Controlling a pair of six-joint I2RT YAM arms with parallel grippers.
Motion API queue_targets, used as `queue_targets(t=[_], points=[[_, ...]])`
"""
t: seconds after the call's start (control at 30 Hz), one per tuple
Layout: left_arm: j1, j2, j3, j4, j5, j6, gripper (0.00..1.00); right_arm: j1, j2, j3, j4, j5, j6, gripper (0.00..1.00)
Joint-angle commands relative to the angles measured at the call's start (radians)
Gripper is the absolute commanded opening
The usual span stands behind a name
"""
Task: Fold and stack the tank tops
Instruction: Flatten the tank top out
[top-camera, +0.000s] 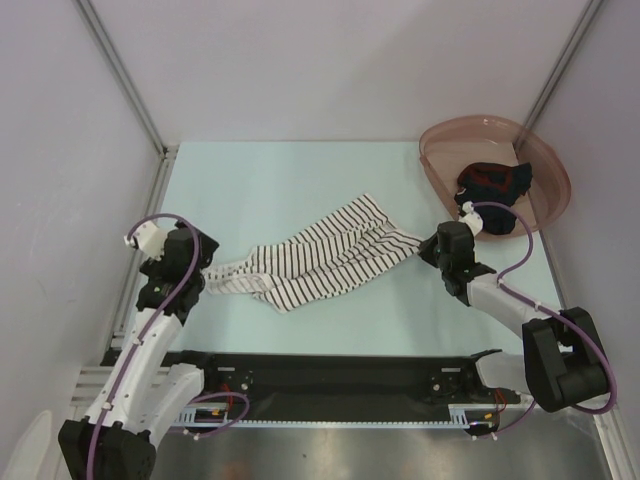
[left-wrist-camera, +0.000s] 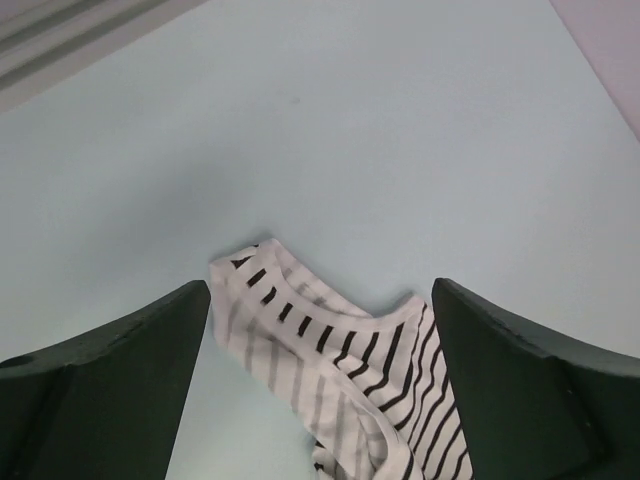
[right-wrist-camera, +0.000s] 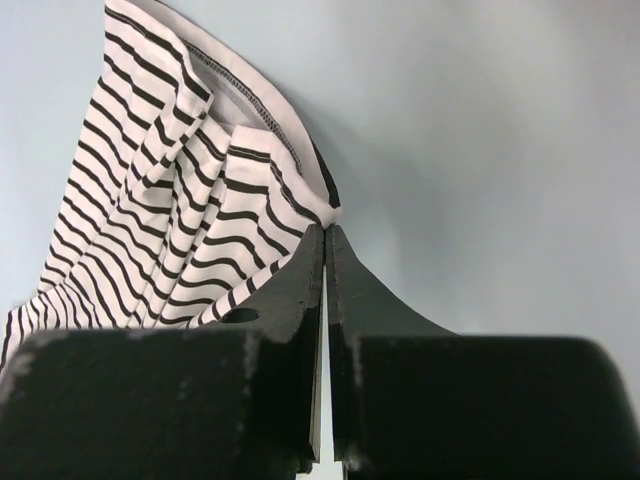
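The white tank top with black stripes (top-camera: 320, 258) lies crumpled and stretched out at mid-table. My left gripper (top-camera: 207, 272) is at its left end. In the left wrist view the gripper (left-wrist-camera: 320, 300) is open, with the top's strap end (left-wrist-camera: 330, 345) lying between the fingers, untouched. My right gripper (top-camera: 424, 246) is at the top's right corner. In the right wrist view it (right-wrist-camera: 326, 230) is shut, pinching the striped top's edge (right-wrist-camera: 190, 180) at the fingertips. The dark navy and red tank top (top-camera: 492, 182) lies bunched in the pink basin (top-camera: 440, 140).
The pink translucent basin stands at the back right, just behind my right arm. Metal frame posts (top-camera: 130, 85) and grey walls bound the table on the left, right and back. A black rail (top-camera: 330, 375) runs along the near edge.
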Motion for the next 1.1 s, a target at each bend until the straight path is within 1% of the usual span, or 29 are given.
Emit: queue_targets(t=[0.0, 0.13, 0.27, 0.33, 0.37, 0.43, 0.5, 0.53, 0.6, 0.73, 0.8, 0.9, 1.03, 1.07], points=[[0.032, 0.015, 0.046, 0.059, 0.184, 0.079, 1.0, -0.005, -0.014, 0.001, 0.031, 0.049, -0.001, 0.0], [0.031, 0.001, 0.052, 0.09, 0.316, 0.148, 1.0, -0.011, 0.005, 0.002, 0.027, 0.037, -0.003, 0.0], [0.031, -0.011, 0.043, 0.035, 0.376, 0.162, 1.0, -0.023, 0.055, 0.01, 0.022, 0.002, 0.0, 0.0], [0.031, -0.024, 0.002, 0.038, 0.436, 0.181, 1.0, -0.031, 0.097, 0.028, 0.018, -0.038, 0.002, 0.0], [0.031, -0.033, -0.013, 0.048, 0.505, 0.182, 1.0, -0.033, 0.106, 0.033, 0.021, -0.05, 0.0, 0.0], [0.016, -0.063, -0.058, 0.05, 0.55, 0.171, 1.0, -0.034, 0.117, 0.034, 0.028, -0.078, -0.013, 0.0], [-0.017, -0.105, -0.078, 0.033, 0.535, 0.165, 1.0, -0.034, 0.106, 0.03, 0.047, -0.092, -0.021, 0.0], [-0.053, -0.12, -0.076, 0.016, 0.509, 0.16, 1.0, -0.034, 0.094, 0.018, 0.053, -0.095, -0.024, 0.0], [-0.084, -0.165, -0.079, -0.027, 0.472, 0.157, 1.0, -0.036, 0.082, 0.008, 0.074, -0.095, -0.026, 0.0], [-0.148, -0.214, -0.113, -0.048, 0.51, 0.122, 1.0, -0.036, 0.086, 0.01, 0.061, -0.061, 0.002, 0.0], [-0.178, -0.231, -0.144, -0.063, 0.498, 0.105, 1.0, -0.036, 0.083, 0.007, 0.045, -0.029, 0.032, 0.0], [-0.247, -0.254, -0.203, -0.045, 0.496, 0.067, 1.0, -0.034, 0.046, -0.034, 0.036, 0.055, 0.12, 0.0], [-0.369, -0.229, -0.273, 0.041, 0.495, -0.004, 1.0, -0.034, 0.008, -0.035, 0.016, 0.074, 0.117, 0.0], [-0.389, -0.194, -0.28, 0.053, 0.484, -0.012, 1.0, -0.034, 0.003, -0.039, 0.028, 0.069, 0.12, 0.0]])
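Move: The tank top's near corner lies about 18 cm to the right of the left hand, 5 cm back and some 16 cm below. From the same hand, the narrow left end of the tank top is about 3 cm ahead, 3 cm right and 16 cm below, and its upper-left bend about 12 cm ahead and 12 cm right. From the right hand, which still pinches the opposite corner, the near corner is roughly 30 cm left, 13 cm back and 8 cm lower. With its fingers already wide open and staying so, the left hand leaves the cloth's narrow end and swings right over the tank top's left part, about 15 cm in all, turning some 45 degrees clockwise; it soon draws back too, and sinks mostly near the end, about 7 cm each, to come in above the near corner without a touch to be seen. The right hand keeps its shut pinch on the raised opposite corner, dipping about 4 cm and then easing partway up again with a slight drift to its right. ##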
